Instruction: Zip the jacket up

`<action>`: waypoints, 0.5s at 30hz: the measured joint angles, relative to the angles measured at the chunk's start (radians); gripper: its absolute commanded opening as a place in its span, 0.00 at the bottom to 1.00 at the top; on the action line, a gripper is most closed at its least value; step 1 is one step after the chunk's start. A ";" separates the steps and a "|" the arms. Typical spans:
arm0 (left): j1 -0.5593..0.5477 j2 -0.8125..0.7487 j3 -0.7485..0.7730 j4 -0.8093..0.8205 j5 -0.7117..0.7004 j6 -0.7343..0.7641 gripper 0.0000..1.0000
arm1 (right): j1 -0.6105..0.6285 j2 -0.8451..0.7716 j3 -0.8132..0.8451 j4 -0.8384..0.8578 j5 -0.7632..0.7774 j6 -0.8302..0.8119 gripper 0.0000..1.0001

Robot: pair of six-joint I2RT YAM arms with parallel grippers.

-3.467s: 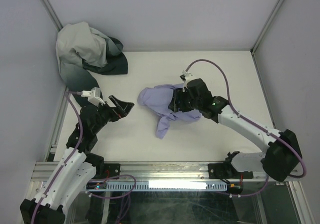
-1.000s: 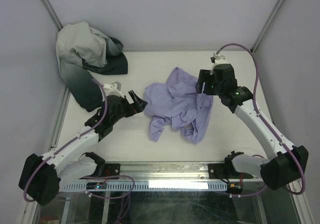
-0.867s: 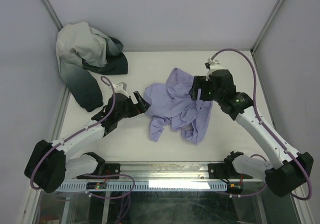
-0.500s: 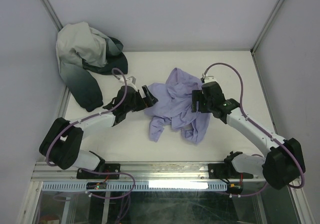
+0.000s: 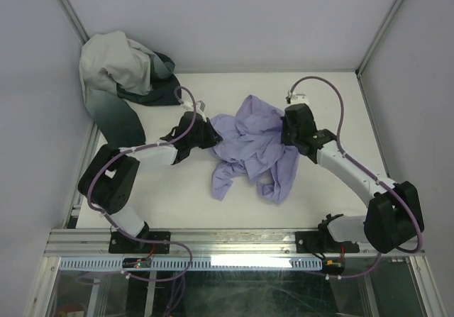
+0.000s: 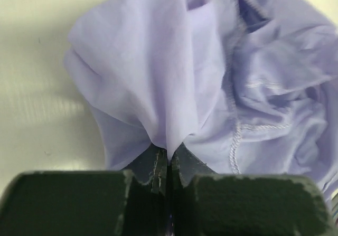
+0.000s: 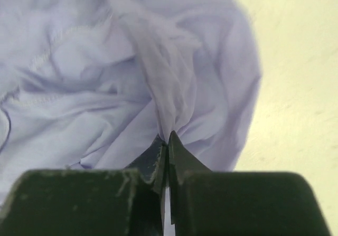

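The lavender jacket (image 5: 250, 145) lies crumpled in the middle of the white table, both sleeves trailing toward the front. My left gripper (image 5: 211, 134) sits at its left edge, shut on a pinched fold of the jacket (image 6: 158, 88), with the left gripper (image 6: 168, 159) jaws pressed together around the cloth. My right gripper (image 5: 289, 134) is at the jacket's right side, also shut on a gathered fold of the jacket (image 7: 158, 83), which rises from the closed right gripper (image 7: 167, 141). No zipper shows clearly; only stitched seams are visible.
A white-and-dark-green garment (image 5: 122, 83) is heaped at the back left corner against the wall. The frame's vertical posts stand at the back corners. Bare white table (image 5: 333, 97) surrounds the jacket on the right and front.
Both arms reached in to the jacket's sides. The left gripper went from wide open to shut on the left edge, and the right gripper closed on the right-hand fabric.
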 measured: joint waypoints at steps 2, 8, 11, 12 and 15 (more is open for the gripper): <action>0.004 -0.049 0.024 -0.039 -0.031 0.036 0.00 | -0.029 0.000 0.063 -0.019 0.029 -0.023 0.00; 0.015 -0.318 0.216 -0.232 -0.229 0.191 0.00 | -0.112 -0.001 0.347 -0.055 0.107 -0.116 0.00; 0.019 -0.415 0.385 -0.281 -0.302 0.273 0.00 | -0.129 0.002 0.529 -0.079 0.117 -0.165 0.00; 0.019 -0.436 0.437 -0.291 -0.316 0.295 0.00 | -0.130 0.002 0.594 -0.084 0.117 -0.180 0.00; 0.019 -0.483 0.592 -0.338 -0.342 0.352 0.00 | -0.130 -0.002 0.732 -0.082 0.089 -0.211 0.00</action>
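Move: I already have the lilac jacket pinched at both sides. Its crumpled middle lies about 12 cm right of my left hand, 2 cm back and 3 cm lower; from my right hand it is some 9 cm left, 2 cm back and 9 cm below. One sleeve end sits about 14 cm back from my left hand, 1 cm right; the other 15 cm back from my right, 3 cm left. The grey-green cloth is some 28 cm left and 18 cm ahead of my left hand. I sweep both hands up fast off the table with the jacket still pinched, my left hand rising about 40 cm and my right some 30 cm. My left drifts left as it climbs, while my right also reaches forward and edges right, drawing the held sides apart; both wrists tip my fingers up towards level. ##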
